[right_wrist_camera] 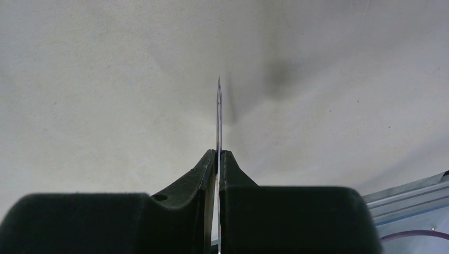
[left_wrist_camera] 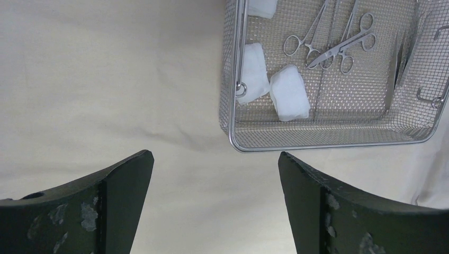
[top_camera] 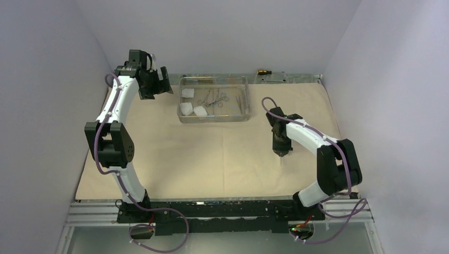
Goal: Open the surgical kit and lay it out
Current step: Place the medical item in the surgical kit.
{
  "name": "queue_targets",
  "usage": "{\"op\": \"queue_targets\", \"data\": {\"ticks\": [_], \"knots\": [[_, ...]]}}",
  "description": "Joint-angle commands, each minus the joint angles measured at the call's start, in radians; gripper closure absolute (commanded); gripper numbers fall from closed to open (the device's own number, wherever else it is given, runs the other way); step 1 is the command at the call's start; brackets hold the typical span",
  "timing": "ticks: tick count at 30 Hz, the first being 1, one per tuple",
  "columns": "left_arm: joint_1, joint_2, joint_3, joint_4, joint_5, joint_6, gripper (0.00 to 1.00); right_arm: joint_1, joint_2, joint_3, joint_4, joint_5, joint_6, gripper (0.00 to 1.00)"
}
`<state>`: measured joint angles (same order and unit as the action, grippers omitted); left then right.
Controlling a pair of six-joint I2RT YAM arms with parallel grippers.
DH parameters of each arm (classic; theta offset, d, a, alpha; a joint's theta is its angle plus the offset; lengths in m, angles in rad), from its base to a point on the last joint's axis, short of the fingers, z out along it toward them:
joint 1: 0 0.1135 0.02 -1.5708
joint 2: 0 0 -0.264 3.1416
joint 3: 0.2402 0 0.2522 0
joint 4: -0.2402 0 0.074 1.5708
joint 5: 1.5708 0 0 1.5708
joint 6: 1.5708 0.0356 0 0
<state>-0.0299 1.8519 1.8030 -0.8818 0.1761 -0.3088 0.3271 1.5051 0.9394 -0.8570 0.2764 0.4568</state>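
Note:
The beige wrap cloth (top_camera: 212,153) lies spread flat over the table. At its back middle stands the wire-mesh tray (top_camera: 214,120) holding three white gauze pads (top_camera: 186,109), ring-handled clamps (top_camera: 214,98) and slim tweezers (top_camera: 241,100). My left gripper (top_camera: 157,90) hangs open beside the tray's left end. In the left wrist view it (left_wrist_camera: 216,154) is empty over bare cloth, just short of the tray rim (left_wrist_camera: 328,145), with the gauze (left_wrist_camera: 289,93) and clamps (left_wrist_camera: 339,45) beyond. My right gripper (top_camera: 280,152) is shut on one pair of tweezers (right_wrist_camera: 218,114), whose tip points down at the cloth (right_wrist_camera: 106,106).
A yellow-handled screwdriver (top_camera: 263,71) lies on a metal plate (top_camera: 275,78) behind the cloth at the back right. Grey walls close in on the left, back and right. The table's metal frame (right_wrist_camera: 407,196) shows past the cloth's edge in the right wrist view.

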Motion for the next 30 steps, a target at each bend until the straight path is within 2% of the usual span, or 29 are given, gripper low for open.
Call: {"op": "queue_targets", "data": {"ticks": [1, 8, 14, 18, 25, 30], "knots": [[0.022, -0.004, 0.026, 0.002, 0.003, -0.007, 0.06, -0.007, 0.062, 0.022, 0.029, 0.016, -0.037, 0.91], [0.051, 0.006, 0.042, -0.006, 0.01, -0.009, 0.06, -0.008, 0.125, 0.036, 0.013, -0.017, -0.073, 0.88], [0.072, -0.002, 0.03, -0.006, 0.019, -0.01, 0.06, -0.008, 0.187, 0.068, -0.029, -0.045, -0.081, 0.82], [0.083, -0.011, 0.023, -0.006, 0.025, -0.012, 0.06, -0.008, 0.185, 0.103, -0.065, -0.04, -0.078, 0.68], [0.088, -0.01, 0.027, 0.001, 0.06, -0.02, 0.06, -0.008, 0.134, 0.323, -0.128, -0.032, -0.054, 0.55], [0.088, -0.008, 0.029, 0.01, 0.084, -0.026, 0.06, 0.0, 0.144, 0.501, 0.005, -0.122, -0.066, 0.52]]}}
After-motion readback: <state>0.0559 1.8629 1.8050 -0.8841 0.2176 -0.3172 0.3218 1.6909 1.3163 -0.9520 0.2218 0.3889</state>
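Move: The right gripper holds the tweezers, points down. Their landing spot on the drape lies about 3 cm back from the hand, neither left nor right, and 4 cm below. The drape's near edge is roughly 19 cm back, straight behind; the instrument tray's middle is some 32 cm ahead and 28 cm to the left. From the left hand, the spot lies around 25 cm back, 49 cm right and 19 cm below. Lower the right gripper about 3 cm to the drape, tilting it some 10 degrees so the fingertips swing towards the base, and open the fingers about halfway to let go of the tweezers. Then lift up and forward, roughly 8 cm each way, slightly left, towards the tray, undoing the tilt. Meanwhile ease the open, empty left gripper about 3 cm left, away from the tray. ##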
